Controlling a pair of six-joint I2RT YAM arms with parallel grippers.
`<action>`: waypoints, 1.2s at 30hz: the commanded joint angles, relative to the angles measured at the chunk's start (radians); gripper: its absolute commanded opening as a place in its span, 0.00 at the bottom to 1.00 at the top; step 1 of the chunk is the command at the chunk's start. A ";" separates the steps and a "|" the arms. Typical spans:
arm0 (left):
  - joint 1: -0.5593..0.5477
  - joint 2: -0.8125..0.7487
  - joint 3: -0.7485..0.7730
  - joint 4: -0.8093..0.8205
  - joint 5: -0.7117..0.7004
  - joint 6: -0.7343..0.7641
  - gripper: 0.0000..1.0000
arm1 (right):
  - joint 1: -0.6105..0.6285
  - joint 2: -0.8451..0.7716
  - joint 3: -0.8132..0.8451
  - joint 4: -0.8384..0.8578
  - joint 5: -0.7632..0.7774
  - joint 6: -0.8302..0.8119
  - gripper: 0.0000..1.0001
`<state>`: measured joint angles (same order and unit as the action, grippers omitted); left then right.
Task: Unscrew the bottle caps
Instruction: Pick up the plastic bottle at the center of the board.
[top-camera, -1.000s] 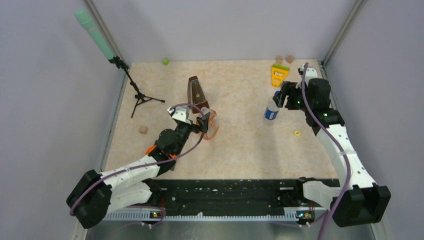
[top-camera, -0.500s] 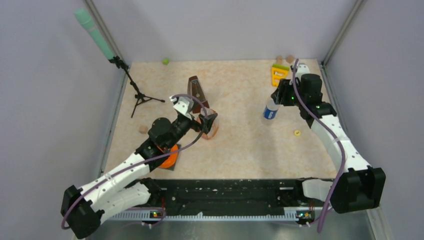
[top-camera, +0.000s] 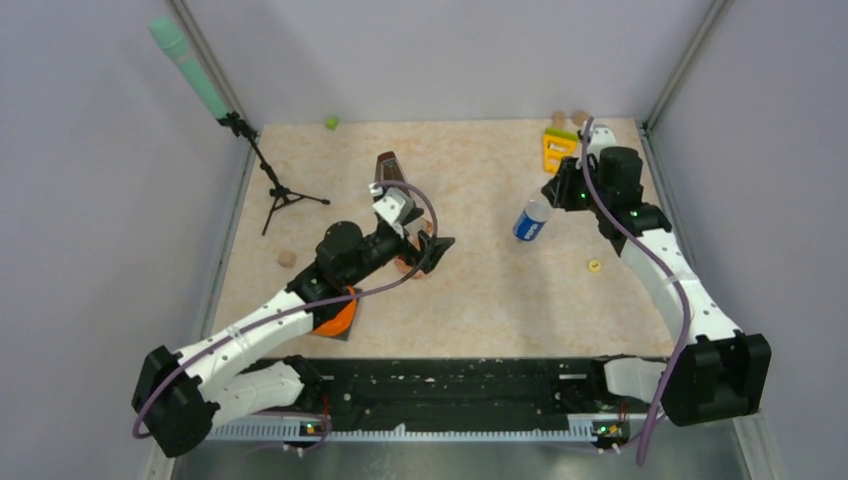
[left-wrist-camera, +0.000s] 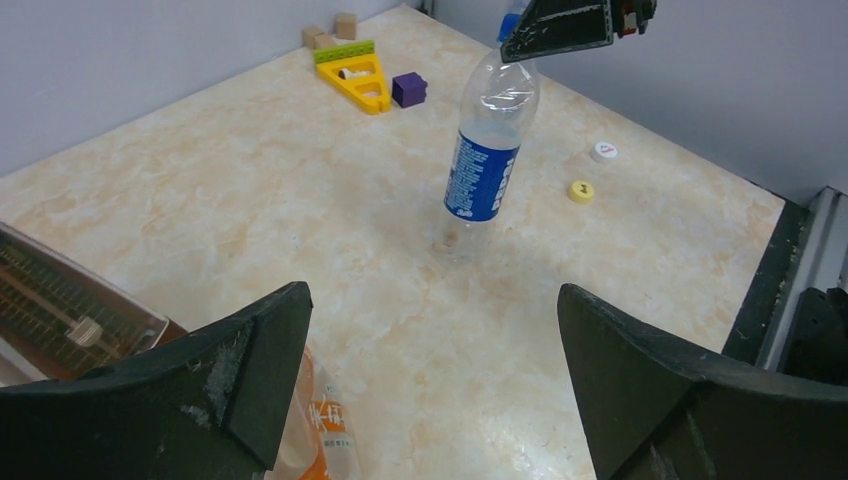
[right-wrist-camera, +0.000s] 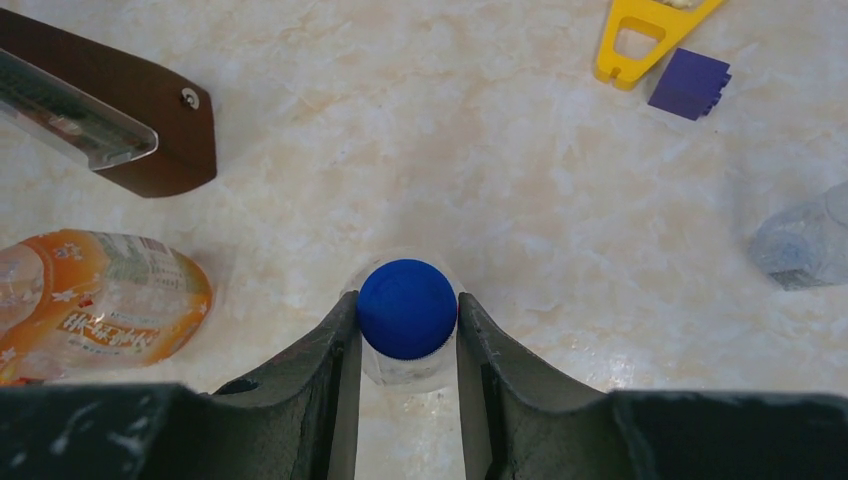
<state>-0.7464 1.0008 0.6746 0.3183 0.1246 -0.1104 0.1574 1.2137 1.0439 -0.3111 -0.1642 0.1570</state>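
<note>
My right gripper (right-wrist-camera: 408, 306) is shut on the blue cap (right-wrist-camera: 408, 308) of the slim blue-label bottle (top-camera: 530, 221), one finger (right-wrist-camera: 338, 350) on each side. The bottle stands tilted on the table; the left wrist view shows its label (left-wrist-camera: 484, 178) under the right gripper (left-wrist-camera: 570, 22). My left gripper (left-wrist-camera: 430, 370) hangs open and empty near the squat orange-tinted bottle (right-wrist-camera: 95, 300), which stands upright and shows by the left finger (left-wrist-camera: 315, 430). A yellow cap (left-wrist-camera: 581, 190) and a white cap (left-wrist-camera: 603, 151) lie loose on the table. A clear unlabelled bottle (right-wrist-camera: 805, 245) sits at the right edge.
A brown metronome (top-camera: 388, 170) stands behind the left gripper. A yellow triangular toy (right-wrist-camera: 640, 30) and a purple block (right-wrist-camera: 690, 83) lie at the back right, with tan wooden pieces (top-camera: 567, 118) behind. A microphone tripod (top-camera: 280, 195) and a wooden block (top-camera: 287, 258) are at the left.
The right gripper closed onto the blue cap, and the bottle now leans with its base shifted left. The left arm swung right, past the orange bottle.
</note>
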 joint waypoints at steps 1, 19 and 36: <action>-0.003 0.061 0.100 0.035 0.110 -0.004 0.98 | 0.016 -0.055 0.058 0.004 -0.075 -0.005 0.03; 0.053 0.342 0.379 -0.060 0.604 -0.026 0.98 | 0.017 -0.282 0.020 0.133 -0.775 0.240 0.00; 0.055 0.447 0.424 0.041 0.862 -0.137 0.51 | 0.017 -0.255 -0.110 0.483 -0.885 0.463 0.00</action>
<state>-0.6926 1.4342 1.0477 0.2981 0.9386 -0.2211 0.1627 0.9527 0.9627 0.0532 -1.0000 0.5663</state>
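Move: The capped water bottle hangs or stands under the right fingers, its middle some 10 cm below them and about 2 cm left, level fore and aft. From the left hand the same bottle lies roughly 12 cm ahead, 27 cm right and 14 cm below. The orange bottle is about 9 cm ahead of the left hand, 5 cm left and 15 cm below. A loose yellow cap lies some 16 cm right of the right hand, 5 cm back and 21 cm below. Up, back and to the left, roughly 13, 13 and 10 cm, the right hand carries the bottle by its blue cap, grip unchanged, rolling left side up and turning some 40 degrees counter-clockwise. Meanwhile the left hand slides about 9 cm right, then some 4 cm back, swinging clockwise by about as much, wide open until its fingers straddle the label and start closing, pads coming against its sides. ##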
